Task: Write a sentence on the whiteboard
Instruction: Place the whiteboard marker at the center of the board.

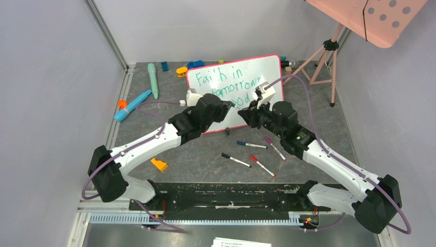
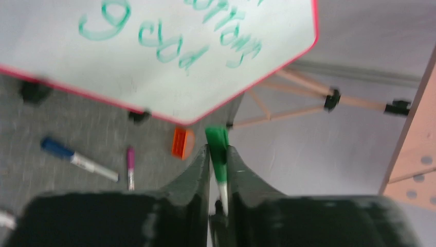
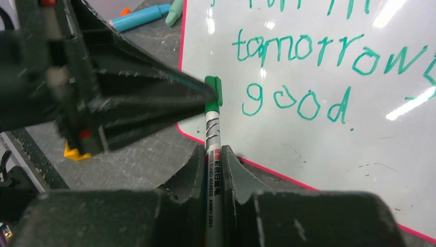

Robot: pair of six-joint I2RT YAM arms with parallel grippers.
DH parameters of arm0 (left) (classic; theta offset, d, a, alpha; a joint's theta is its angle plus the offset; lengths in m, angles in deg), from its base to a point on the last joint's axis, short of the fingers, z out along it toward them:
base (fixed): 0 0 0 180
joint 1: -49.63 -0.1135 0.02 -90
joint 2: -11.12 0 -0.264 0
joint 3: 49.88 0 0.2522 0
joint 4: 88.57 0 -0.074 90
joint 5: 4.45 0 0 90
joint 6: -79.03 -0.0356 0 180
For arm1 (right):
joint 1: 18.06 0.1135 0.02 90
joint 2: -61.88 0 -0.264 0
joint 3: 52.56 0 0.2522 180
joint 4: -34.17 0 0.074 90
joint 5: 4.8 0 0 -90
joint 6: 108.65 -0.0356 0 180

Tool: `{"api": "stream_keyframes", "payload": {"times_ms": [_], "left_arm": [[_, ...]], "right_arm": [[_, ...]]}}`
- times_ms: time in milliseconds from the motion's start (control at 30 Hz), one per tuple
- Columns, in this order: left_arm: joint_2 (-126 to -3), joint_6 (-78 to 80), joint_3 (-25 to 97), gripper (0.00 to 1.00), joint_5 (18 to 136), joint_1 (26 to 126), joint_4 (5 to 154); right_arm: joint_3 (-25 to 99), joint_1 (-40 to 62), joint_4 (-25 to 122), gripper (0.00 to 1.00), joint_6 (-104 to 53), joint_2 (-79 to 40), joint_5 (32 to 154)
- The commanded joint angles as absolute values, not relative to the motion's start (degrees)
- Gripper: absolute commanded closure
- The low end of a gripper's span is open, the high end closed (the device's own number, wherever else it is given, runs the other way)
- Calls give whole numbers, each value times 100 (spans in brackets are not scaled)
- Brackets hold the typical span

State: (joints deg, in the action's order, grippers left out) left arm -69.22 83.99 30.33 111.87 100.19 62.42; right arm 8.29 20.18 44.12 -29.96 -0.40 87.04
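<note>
The whiteboard (image 1: 267,69) with its pink-red rim stands tilted at the back of the table. It carries the sentence (image 1: 231,85) in green: "Faith in tomorrow good". In front of its lower middle part my two grippers meet. My right gripper (image 3: 213,152) is shut on the grey barrel of a green marker (image 3: 212,134). My left gripper (image 2: 218,149) is shut on that marker's green cap (image 3: 212,92), which sits on the barrel's end. The words "tomorrow good" (image 3: 319,51) show behind the cap. From above, the left gripper (image 1: 229,107) and right gripper (image 1: 242,110) nearly touch.
Loose markers lie on the grey mat before the board: blue (image 1: 251,144), black (image 1: 235,160), red (image 1: 262,165), purple (image 1: 275,148). An orange block (image 1: 159,164) and a blue toy pen (image 1: 132,105) lie left. A pink tripod (image 1: 324,62) holds a dotted panel (image 1: 375,15) at the back right.
</note>
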Motion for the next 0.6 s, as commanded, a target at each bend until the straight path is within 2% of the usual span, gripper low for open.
{"api": "stream_keyframes", "payload": {"times_ms": [0, 33, 200, 333, 567], "left_arm": [[-6319, 7813, 2839, 62, 9312, 10612, 6389], [-6214, 7742, 2671, 49, 9303, 10509, 6400], [-5469, 7087, 2010, 12, 9707, 9962, 5838], [-4688, 6488, 1364, 1, 10014, 9577, 5760], [-4240, 4796, 923, 0, 9875, 9480, 5592]], "right_arm": [[997, 1932, 4500, 100, -3039, -87, 8800], [936, 1895, 4610, 100, -3082, -7, 8880], [258, 1485, 5101, 100, -3508, 606, 9549], [-393, 1228, 5494, 100, -3746, 806, 10087], [-931, 1071, 5205, 100, -4252, 253, 10566]]}}
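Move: The right gripper holds the green whiteboard marker high over the table. The blue marker, beside which it is headed, lies some 23 cm below, 1 cm ahead and 4 cm right. At that same depth, the black marker is 6 cm back and 2 cm left, the red one 9 cm back and 9 cm right. The left gripper grips the green cap; the green marker's middle is about 5 cm back and 4 cm right of it, the blue marker 4 cm back, 8 cm right, 23 cm down. Open the left gripper wide to let go of the green cap and pull it clear, back first and then left, about 8 cm each way, sinking a little and turning some 15 degrees clockwise. Keep the right fingers closed on the marker and lower it about 13 cm towards the table by the blue and red markers, drawing back and right as the hand tips down some 25 degrees. ##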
